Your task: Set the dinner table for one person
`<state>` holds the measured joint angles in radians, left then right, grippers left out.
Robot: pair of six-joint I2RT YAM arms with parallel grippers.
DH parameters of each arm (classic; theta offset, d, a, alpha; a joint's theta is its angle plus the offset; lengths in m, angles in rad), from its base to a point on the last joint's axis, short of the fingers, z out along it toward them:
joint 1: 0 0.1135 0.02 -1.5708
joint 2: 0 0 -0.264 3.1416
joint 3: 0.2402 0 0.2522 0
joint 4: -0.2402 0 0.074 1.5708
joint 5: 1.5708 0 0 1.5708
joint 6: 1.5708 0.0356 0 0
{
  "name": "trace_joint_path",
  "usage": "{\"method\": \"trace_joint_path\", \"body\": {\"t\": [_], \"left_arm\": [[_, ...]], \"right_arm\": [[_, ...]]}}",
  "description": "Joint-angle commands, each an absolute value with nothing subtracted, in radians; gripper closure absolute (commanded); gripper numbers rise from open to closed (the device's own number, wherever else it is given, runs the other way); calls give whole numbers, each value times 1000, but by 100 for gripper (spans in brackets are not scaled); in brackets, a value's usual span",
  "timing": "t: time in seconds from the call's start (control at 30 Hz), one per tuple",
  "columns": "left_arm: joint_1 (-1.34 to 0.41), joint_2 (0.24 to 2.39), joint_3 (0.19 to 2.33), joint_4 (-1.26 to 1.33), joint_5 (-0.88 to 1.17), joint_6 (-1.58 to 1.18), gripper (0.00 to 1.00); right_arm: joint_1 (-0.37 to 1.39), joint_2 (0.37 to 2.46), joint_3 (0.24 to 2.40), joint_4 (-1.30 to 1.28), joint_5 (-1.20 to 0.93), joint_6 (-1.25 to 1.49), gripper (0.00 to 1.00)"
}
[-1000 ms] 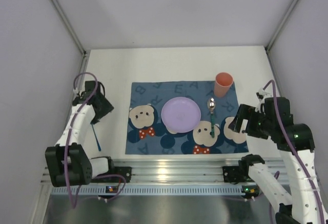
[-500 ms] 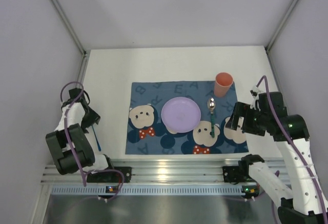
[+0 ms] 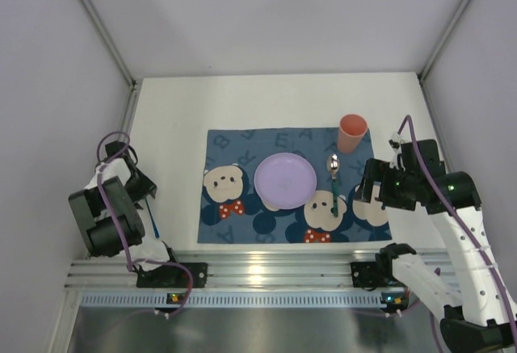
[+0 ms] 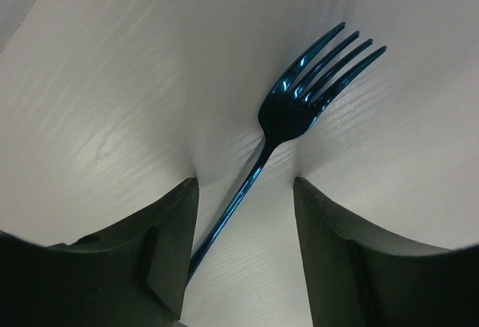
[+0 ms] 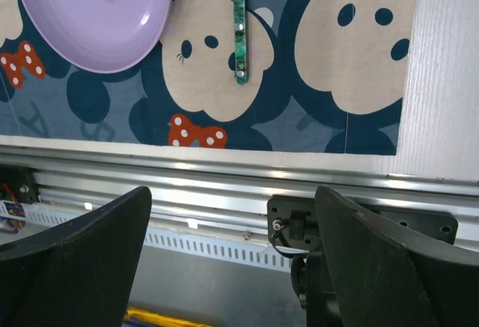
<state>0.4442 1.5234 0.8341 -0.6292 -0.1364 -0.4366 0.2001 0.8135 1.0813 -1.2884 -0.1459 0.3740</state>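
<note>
A shiny blue fork lies on the white dinner table, left of the placemat; from above the fork is a thin blue line. My left gripper is low over it, open. Its jaws straddle the handle, which runs close to the left finger without being clamped. In the top view the left gripper sits at the fork's far end. My right gripper is open wide and holds nothing. It hangs above the placemat's near right corner and the rail, and shows in the top view as well.
The blue cartoon-mouse placemat carries a lilac plate, a green-handled spoon to the plate's right, and an orange cup at the back right corner. An aluminium rail runs along the near edge. Grey walls close in both sides.
My left arm has folded back toward its base and brought the gripper down over the fork, with the jaws narrowing. The right arm shifted slightly, still open.
</note>
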Motion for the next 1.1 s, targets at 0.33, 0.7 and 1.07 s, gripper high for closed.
{"method": "trace_joint_path", "body": {"t": [0.33,0.7,1.07], "left_arm": [[456,1684,879,-551,-173,-387,79],[453,1576,955,-532,122,-409,100],[152,1560,1256,-584,379,-465,100]], "right_arm": [[210,853,1114,-1252,-92,365,9],[212,844,1104,-1243,-98,386,9],[210,736,1022,-1220,-121,477,9]]}}
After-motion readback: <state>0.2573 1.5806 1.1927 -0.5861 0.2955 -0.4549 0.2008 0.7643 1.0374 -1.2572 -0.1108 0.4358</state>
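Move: The fork lies right between my open left fingertips: its middle is barely 1 cm back from the hand and 1 cm below, tines pointing forward. The plate is about 42 cm to the right and 7 cm ahead, on the placemat, whose middle is roughly 44 cm right and 6 cm ahead; the spoon is some 57 cm right and 6 cm ahead. From my right hand the fork is about 62 cm left, 8 cm ahead and 19 cm down. I slide my left hand about 2.5 cm forward, low along the fork's shaft, while the fingers shut and pinch it just behind the tines. Then I lift it off with quickening speed, carrying it some 12 cm farther forward, 11 cm up and 9 cm right towards the placemat side, fingertips swinging forward and the wrist turning clockwise by about 20 degrees. ##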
